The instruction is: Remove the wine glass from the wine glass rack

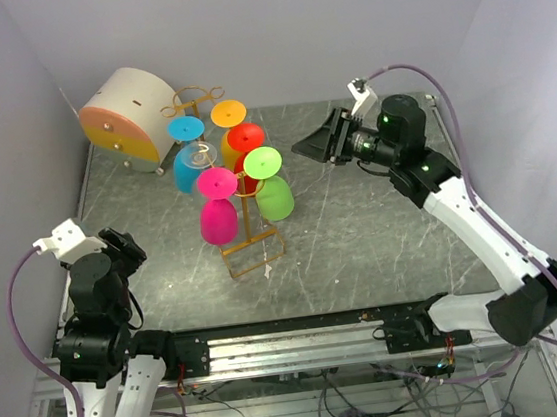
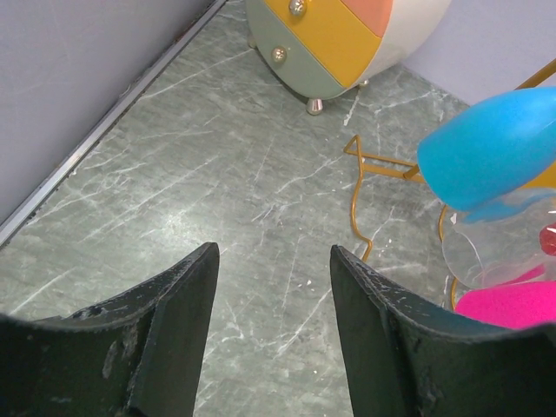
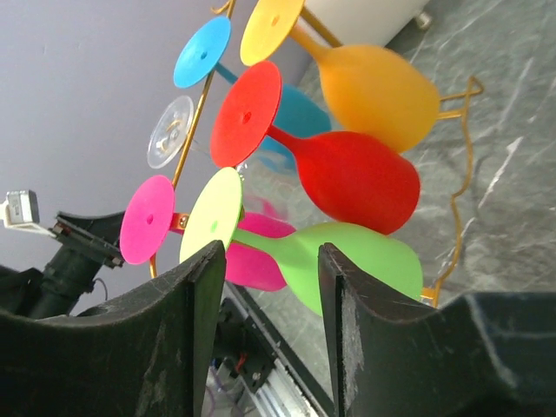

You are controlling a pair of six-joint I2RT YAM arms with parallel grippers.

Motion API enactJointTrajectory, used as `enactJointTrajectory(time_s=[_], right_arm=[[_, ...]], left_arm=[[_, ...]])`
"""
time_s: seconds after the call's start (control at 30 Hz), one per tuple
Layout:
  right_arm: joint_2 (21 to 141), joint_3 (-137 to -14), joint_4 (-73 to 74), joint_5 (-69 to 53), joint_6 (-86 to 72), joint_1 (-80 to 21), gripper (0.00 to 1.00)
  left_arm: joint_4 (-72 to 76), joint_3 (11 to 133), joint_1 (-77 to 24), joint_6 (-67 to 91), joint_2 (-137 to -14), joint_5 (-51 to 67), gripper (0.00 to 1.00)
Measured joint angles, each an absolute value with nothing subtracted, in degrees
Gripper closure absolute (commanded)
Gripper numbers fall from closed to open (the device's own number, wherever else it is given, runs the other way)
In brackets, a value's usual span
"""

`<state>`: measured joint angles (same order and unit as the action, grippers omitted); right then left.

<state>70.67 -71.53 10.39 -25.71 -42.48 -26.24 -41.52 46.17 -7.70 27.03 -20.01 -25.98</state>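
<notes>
The wine glass rack [image 1: 249, 222], a thin gold wire stand, is in the middle of the table with several coloured glasses hanging bowl-down from it. A green wine glass [image 1: 275, 199] hangs on its right side, with pink [image 1: 218, 220], red [image 1: 245, 137] and blue [image 1: 190, 168] ones around it. My right gripper [image 1: 302, 148] hovers open just right of the rack. In the right wrist view the green glass [image 3: 365, 265] lies beyond the gap between the fingers of the right gripper [image 3: 269, 261], untouched. My left gripper [image 2: 274, 261] is open and empty over bare table at the near left.
A round white-and-orange drum box [image 1: 128, 120] with small drawers stands at the back left. Grey walls close in on the left and behind. The rack's wire base [image 2: 356, 200] and the blue glass [image 2: 491, 156] lie to the right of the left gripper.
</notes>
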Motion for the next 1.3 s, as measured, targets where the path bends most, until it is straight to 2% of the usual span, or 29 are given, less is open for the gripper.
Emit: enactJointTrajectory(time_s=[0.17, 0.53, 1.1, 1.2, 1.3], right_arm=[[75.02, -72.18, 8.38, -31.55, -44.23, -26.26, 0.55], [75.24, -72.55, 3.84, -38.0, -47.33, -26.28, 0.59], [78.0, -75.05, 7.49, -36.36, -46.15, -31.14, 0.64], [78.15, -75.33, 8.12, -35.46, -45.8, -31.27, 0.7], [78.3, -75.33, 8.32, -34.72, -45.6, -31.31, 0.83]], left_arm=[[-41.67, 46.17, -7.7, 27.07, -20.01, -26.0, 0.36], [-41.89, 46.17, -7.7, 27.29, -20.12, -26.41, 0.37], [-41.93, 46.17, -7.7, 27.49, -20.21, -26.83, 0.38], [-41.95, 46.17, -7.7, 27.46, -20.21, -26.83, 0.38], [-41.95, 46.17, -7.7, 27.49, -20.21, -26.85, 0.38]])
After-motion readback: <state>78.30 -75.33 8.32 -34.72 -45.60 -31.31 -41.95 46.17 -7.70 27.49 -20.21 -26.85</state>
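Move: The green wine glass hangs foot-up on the rack; the middle of its foot is about 8 cm to my right hand's left, 2 cm back and a centimetre lower. At nearly that height, the red foot is some 6 cm farther out and 3 cm left of the green foot, and the pink foot 11 cm left and 4 cm back of it. From my left hand, the green foot lies about 31 cm right, 10 cm ahead and 9 cm higher. I bring my half-open right fingers about 5 cm left and 2 cm back, dipping and rising a little on the way, to the near-right rim of the green foot, swinging the hand some 15 degrees counter-clockwise. The fingers narrow as they arrive, closing fastest at the end, one above the foot's rim and one beneath it on the stem side. ##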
